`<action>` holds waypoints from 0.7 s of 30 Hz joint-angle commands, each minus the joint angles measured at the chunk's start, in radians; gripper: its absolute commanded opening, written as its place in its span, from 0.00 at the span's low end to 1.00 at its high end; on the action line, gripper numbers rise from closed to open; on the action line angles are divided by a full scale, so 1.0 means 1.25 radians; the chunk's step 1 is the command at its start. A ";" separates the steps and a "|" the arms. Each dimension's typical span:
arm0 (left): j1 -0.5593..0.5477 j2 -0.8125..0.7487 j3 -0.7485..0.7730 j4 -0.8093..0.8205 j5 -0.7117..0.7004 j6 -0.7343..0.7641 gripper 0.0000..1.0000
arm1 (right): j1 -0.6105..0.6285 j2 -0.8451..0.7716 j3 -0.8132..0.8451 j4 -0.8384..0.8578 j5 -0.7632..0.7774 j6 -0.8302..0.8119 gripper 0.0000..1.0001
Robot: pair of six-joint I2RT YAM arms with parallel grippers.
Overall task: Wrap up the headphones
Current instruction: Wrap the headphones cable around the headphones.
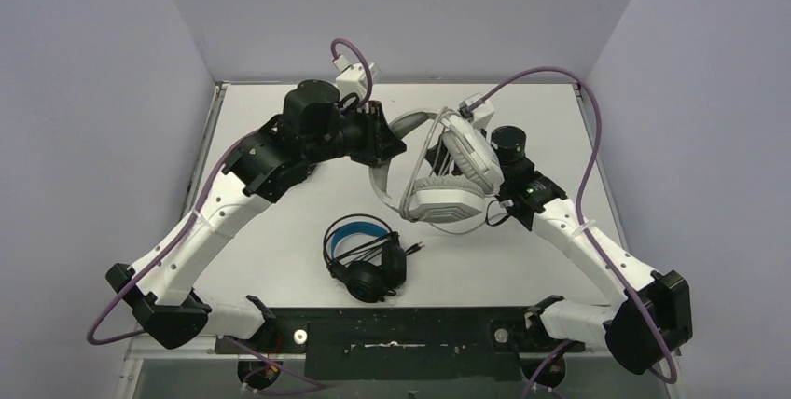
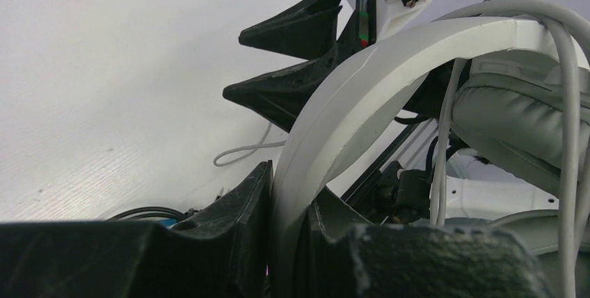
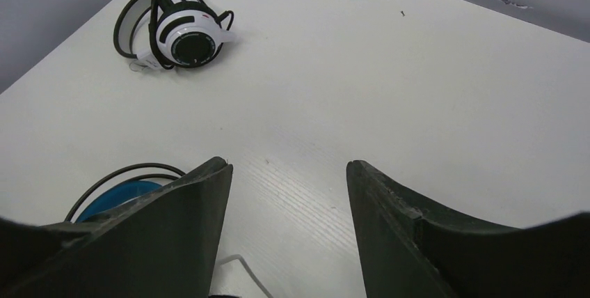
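Observation:
In the top view my left gripper (image 1: 396,144) is shut on the white headband (image 2: 327,117) of a white headset (image 1: 448,180), holding it above the table. Pale cable (image 2: 567,124) runs over its grey ear pad (image 2: 508,124). My right gripper (image 3: 289,166) stands open just behind that headset with nothing between its fingers. Its two black fingers (image 2: 299,30) also show in the left wrist view, spread apart. A black headset with a blue-lined headband (image 1: 364,254) lies near the front. A white headset with a black ear-cup centre (image 3: 182,30) lies farther off on the table.
A loose loop of pale cable (image 2: 240,150) lies on the white table (image 1: 280,259). Grey walls close in the table on three sides. The arms' black base bar (image 1: 392,329) runs along the near edge.

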 commanded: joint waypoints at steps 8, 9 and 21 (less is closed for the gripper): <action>0.031 0.041 0.200 -0.018 -0.047 -0.059 0.00 | -0.033 -0.083 -0.082 0.042 0.104 0.040 0.89; 0.042 0.045 0.213 -0.029 -0.047 -0.061 0.00 | -0.049 -0.093 -0.089 0.022 0.093 0.028 0.92; 0.120 0.075 0.292 -0.042 -0.010 -0.078 0.00 | -0.064 -0.125 -0.282 0.212 -0.152 -0.007 1.00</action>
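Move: The white headphones are in the left gripper, their middle about 9 cm to its right and nearly level in height. Their loose grey cable loop hangs about 10 cm right of the left gripper and 25 cm below; from the right gripper it is roughly 7 cm back, 4 cm right and 13 cm down. The headphones' middle is some 8 cm back of the right gripper and 10 cm above. The black headphones lie 12 cm back of the right gripper, 13 cm left and 22 cm below. Drop the right gripper about 8 cm towards the hanging grey cable, first swinging right, then drawing back under the headphones, while its half-open fingers spread to full width. Keep the left grip shut on the headband and lift the white headphones some 6 cm, late in the move also carrying them forward and left with a slight counter-clockwise turn. ##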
